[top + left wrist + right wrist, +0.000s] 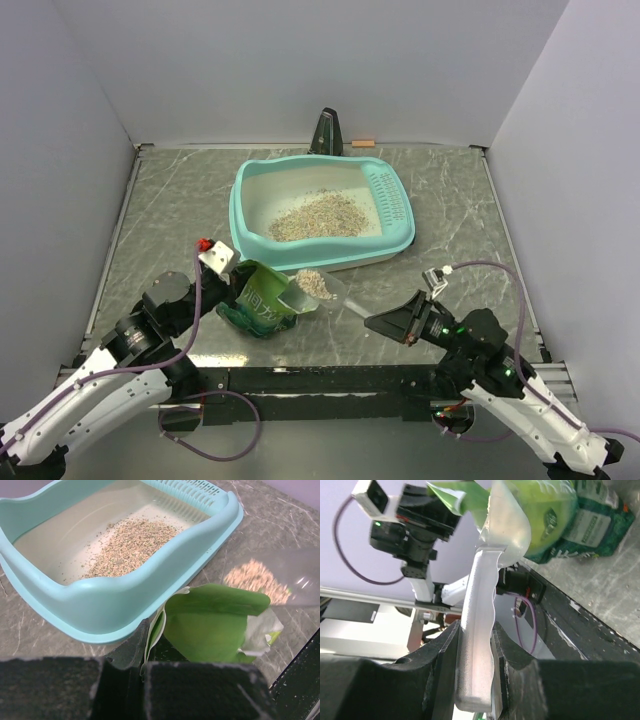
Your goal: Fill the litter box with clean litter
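The teal litter box [238,222] stands at the table's centre back, with a heap of beige clean litter [318,217] inside and its slotted grid at the right end. My left gripper [232,283] is shut on the open top edge of a green printed bag [258,307] just in front of the box. My right gripper [380,323] is shut on the handle of a clear plastic scoop [330,291], which holds litter [313,283] beside the bag's mouth. The left wrist view shows the box rim [125,595], the heap [132,545], the bag [210,625] and the loaded scoop [257,580]. The right wrist view shows the handle [481,600] between the jaws.
A dark upright object [326,132] and a small orange piece [363,143] sit at the back wall behind the box. Grey walls close in the marbled table [170,220] on three sides. A black rail [330,380] runs along the front edge.
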Robot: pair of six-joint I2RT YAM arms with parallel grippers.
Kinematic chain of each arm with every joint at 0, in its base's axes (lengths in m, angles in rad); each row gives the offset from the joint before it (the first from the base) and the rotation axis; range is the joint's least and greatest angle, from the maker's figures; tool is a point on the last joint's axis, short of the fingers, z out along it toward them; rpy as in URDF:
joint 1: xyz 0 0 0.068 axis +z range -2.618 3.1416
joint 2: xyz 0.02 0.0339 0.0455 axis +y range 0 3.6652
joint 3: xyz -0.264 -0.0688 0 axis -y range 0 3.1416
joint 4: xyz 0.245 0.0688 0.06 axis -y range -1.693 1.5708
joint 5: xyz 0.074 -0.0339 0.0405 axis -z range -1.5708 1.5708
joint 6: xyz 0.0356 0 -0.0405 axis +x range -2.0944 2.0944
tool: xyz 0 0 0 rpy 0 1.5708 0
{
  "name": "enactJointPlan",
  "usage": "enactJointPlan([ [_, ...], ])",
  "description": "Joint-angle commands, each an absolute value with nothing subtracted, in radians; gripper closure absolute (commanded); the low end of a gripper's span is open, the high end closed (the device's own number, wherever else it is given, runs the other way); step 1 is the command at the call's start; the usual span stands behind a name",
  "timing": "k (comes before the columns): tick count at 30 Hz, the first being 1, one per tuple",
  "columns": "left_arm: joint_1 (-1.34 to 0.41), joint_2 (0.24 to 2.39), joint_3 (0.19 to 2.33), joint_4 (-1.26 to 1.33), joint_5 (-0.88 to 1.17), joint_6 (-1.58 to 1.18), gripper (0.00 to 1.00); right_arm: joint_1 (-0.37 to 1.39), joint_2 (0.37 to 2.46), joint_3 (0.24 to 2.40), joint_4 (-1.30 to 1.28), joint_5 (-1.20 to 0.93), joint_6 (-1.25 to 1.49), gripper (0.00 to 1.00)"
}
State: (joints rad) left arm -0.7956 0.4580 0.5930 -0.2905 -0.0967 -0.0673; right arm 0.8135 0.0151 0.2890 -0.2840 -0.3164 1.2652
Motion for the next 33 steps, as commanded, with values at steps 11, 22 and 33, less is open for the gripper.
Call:
enactJointPlan([
  [11, -0.799, 0.453, 0.595, -0.265, -0.104, -0.084, 0.99, 0.808, 0.2, 0.477, -0.18, -0.078, 1.273, 1.0],
  [22, -0.799, 0.446, 0.595, -0.265, -0.089, -0.087, 0.99, 0.615, 0.65, 0.629, 0.061, -0.136, 1.262, 1.0],
  [33, -0.799, 0.443, 0.592, -0.261, -0.083, -0.087, 0.99, 0.483, 1.198, 1.12, -0.246, -0.289, 0.719, 1.0],
])
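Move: The right hand holds the loaded scoop, its bowl about 13 cm to the left and 6 cm ahead at hand height, by the bag's mouth. The litter heap in the box lies roughly 27 cm ahead, 11 cm to the left and 18 cm below; the bag's middle is some 26 cm left, 7 cm ahead and 10 cm below. From the left hand, clamped on the bag's rim, the heap is about 17 cm ahead, 17 cm right and 18 cm below. The right hand keeps its grip on the scoop's handle and lifts about 5 cm to take the full bowl up and away from the bag's mouth, then sweeps forward over the litter box's near rim, some 21 cm in all, sinking a little and drifting left towards the end. On the way the wrist swings some 20 degrees clockwise so the scoop points more forward, and late on it dips the bowl towards the litter, while the left hand stays put, still pinching the bag's rim to hold it open. ##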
